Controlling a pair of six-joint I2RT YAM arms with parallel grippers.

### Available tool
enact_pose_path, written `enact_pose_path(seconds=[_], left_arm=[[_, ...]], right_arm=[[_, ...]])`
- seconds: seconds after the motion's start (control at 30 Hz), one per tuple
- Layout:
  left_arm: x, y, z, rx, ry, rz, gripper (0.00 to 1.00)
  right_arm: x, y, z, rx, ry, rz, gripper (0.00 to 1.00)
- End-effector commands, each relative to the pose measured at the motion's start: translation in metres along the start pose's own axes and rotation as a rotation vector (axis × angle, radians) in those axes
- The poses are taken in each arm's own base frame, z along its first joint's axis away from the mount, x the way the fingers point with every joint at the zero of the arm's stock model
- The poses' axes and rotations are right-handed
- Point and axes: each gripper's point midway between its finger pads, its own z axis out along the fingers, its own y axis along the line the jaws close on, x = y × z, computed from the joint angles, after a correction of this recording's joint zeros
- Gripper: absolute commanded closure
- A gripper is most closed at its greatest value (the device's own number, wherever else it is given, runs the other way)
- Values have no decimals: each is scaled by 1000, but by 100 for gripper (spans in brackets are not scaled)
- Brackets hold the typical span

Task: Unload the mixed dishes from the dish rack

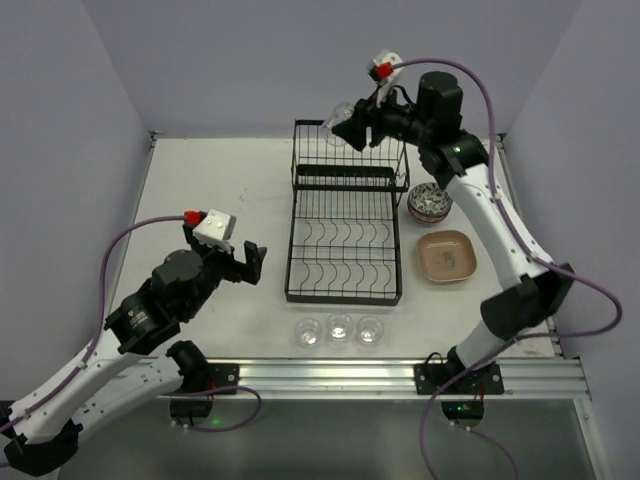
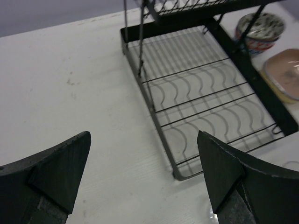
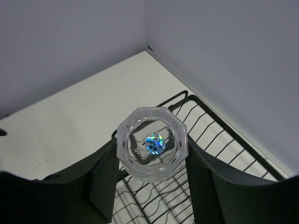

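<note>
My right gripper [image 1: 350, 126] is shut on a small clear glass [image 1: 338, 112], held in the air over the back left corner of the black wire dish rack [image 1: 344, 298]. The right wrist view looks down on the glass [image 3: 152, 142], its octagonal base with a shiny sticker facing the camera, both fingers [image 3: 105, 179] pressed on its sides, the right gripper [image 3: 152, 156] above the rack's [image 3: 233, 135] upper shelf. My left gripper [image 1: 245, 262] hangs open and empty left of the rack [image 2: 252, 74]; in its own view the left gripper [image 2: 143, 140] is over bare table.
Three clear glasses [image 1: 339, 329] stand in a row in front of the rack. To its right are stacked patterned bowls [image 1: 429, 203] [image 2: 259, 30] and a stack of plates with a brown one [image 1: 446, 256] [image 2: 285, 72] on top. The rack's lower tier holds no dishes.
</note>
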Motion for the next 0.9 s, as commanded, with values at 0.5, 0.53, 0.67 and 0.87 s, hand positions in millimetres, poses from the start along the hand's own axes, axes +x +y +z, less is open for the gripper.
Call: enact_pose_path(seconds=[0.5,0.53,0.67,0.87], left_arm=[[-198,-177,-94,1271,-546,-706,0],[-200,-179,-95,1296,-543,-720,0],[-197,-198,-82,1358,-476,-776,0],[-200,-211,-82,1391,-460,-801,0]], right_arm=[[-50,165,-206,-294,-585,519,100],[-48,168,-208,-308,-593,518,100],[-44,178,-211,-361,-564,513,100],[-36,177,-207,-363,-566,498,100]])
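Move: My right hand holds the last glass by its foot end. My open left gripper, where it is headed, lies about 20 cm back, 23 cm to the left and 14 cm lower. From my left hand that glass is some 22 cm ahead, 20 cm right and 14 cm higher. The rack's top shelf is about 5 cm ahead of my right hand, 4 cm right and 18 cm below; the three unloaded glasses stand roughly 28 cm back, 1 cm right and 36 cm below it. I draw the held glass back about 25 cm from above the top shelf, drifting a little right and up and tilting my wrist so its open end points left and upward. Meanwhile my left hand sweeps right and up, nearly 20 cm each way, easing back some 8 cm, and swings round almost 90 degrees with fingers wide open, now pointing right and up at the glass. ##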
